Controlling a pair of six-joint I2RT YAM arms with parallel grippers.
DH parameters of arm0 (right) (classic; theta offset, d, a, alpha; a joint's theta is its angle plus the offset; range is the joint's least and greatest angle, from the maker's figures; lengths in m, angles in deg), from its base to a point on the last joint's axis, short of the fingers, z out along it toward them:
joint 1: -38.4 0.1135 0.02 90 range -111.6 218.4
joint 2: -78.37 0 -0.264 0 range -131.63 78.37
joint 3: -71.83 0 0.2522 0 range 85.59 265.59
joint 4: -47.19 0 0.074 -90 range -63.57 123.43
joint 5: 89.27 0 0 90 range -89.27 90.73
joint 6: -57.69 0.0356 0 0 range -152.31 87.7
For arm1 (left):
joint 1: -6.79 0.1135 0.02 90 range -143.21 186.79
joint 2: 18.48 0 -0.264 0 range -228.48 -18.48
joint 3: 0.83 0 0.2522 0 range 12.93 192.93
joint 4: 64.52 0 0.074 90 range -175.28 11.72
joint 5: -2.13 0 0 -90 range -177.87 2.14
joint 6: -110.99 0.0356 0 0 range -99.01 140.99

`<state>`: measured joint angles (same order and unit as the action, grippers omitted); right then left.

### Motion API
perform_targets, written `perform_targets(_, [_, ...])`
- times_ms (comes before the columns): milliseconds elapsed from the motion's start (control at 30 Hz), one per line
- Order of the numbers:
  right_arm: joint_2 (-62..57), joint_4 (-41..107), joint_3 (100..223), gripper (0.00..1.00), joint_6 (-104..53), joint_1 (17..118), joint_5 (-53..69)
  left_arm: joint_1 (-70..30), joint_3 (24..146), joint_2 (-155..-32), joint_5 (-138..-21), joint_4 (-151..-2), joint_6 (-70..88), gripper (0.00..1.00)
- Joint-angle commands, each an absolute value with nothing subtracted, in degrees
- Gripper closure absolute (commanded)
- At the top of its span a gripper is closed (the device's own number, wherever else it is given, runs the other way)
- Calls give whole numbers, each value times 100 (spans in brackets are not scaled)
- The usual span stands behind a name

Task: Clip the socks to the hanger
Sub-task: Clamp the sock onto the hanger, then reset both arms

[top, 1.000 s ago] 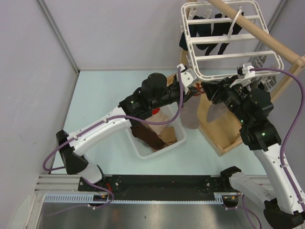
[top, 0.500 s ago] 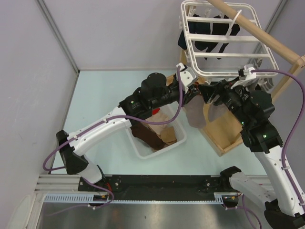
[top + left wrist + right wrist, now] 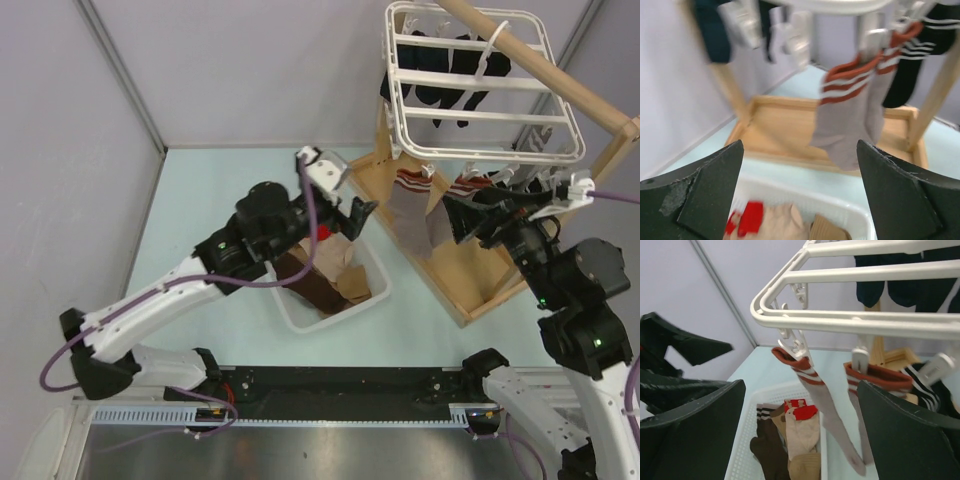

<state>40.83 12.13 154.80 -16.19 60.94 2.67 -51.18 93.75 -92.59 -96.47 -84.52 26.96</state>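
The white hanger (image 3: pixel 480 85) hangs from the wooden pole at the back right. Two grey socks with maroon-and-white cuffs (image 3: pixel 405 215) (image 3: pixel 825 400) dangle from clips on its near edge, and dark socks (image 3: pixel 445 75) hang further back. A black sock with white stripes (image 3: pixel 912 65) hangs beside the grey pair (image 3: pixel 845 125). My left gripper (image 3: pixel 350 205) (image 3: pixel 799 150) is open and empty above the basket, left of the grey socks. My right gripper (image 3: pixel 462 220) (image 3: pixel 800 385) is open and empty just right of them, below the frame (image 3: pixel 850 320).
A white slotted basket (image 3: pixel 298 318) (image 3: pixel 740 450) in the middle holds brown, beige and red-cuffed socks (image 3: pixel 815 435). The wooden rack's pole (image 3: pixel 530 60) and base tray (image 3: pixel 470 275) stand at the right. Grey walls enclose the back and left.
Both grippers have opened and let go of the grey sock and clip. The left arm has pulled back left over the basket; the right has drawn back right. The hanger swung slightly.
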Motion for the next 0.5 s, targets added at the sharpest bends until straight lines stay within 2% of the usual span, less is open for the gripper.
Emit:
perform_targets(0, [4558,488,15529,0,-1876,6134,-487,-4868,8600,-8082,-11368,-8861,1934,0])
perform_targets(200, [5216,-488,15529,0,-1965,6134,-1191,-4541,7423,-6298,-12942,-10006,1115,0])
perform_targets(300, [5437,-874,15529,0,-1982,6125,-1463,-4541,7008,-5340,-13242,-10367,948,0])
perform_targets(467, [5885,-1358,15520,0,-1991,6125,-1842,-4541,6664,-4416,-13462,-10719,666,0])
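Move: The striped grey sock just clipped at the hanger's left front corner is some 6 cm ahead of the left hand, 12 cm to its right and 10 cm lower; from the right hand it is about 8 cm ahead, 7 cm left and 12 cm lower. The second striped sock is roughly 7 cm ahead of the right hand and 1 cm right, and the black striped sock 7 cm ahead and 8 cm right. The basket lies some 36 cm below the left hand, about 5 cm ahead and 5 cm left. The newly clipped sock is left hanging while both hands, already free and wide open, draw away from it. The left sweeps fast to the left, some 26 cm, then also sinks and pulls back a little, swinging about 40 degrees counter-clockwise to point nearly forward; the right backs off to the right, back and down, turning clockwise. ##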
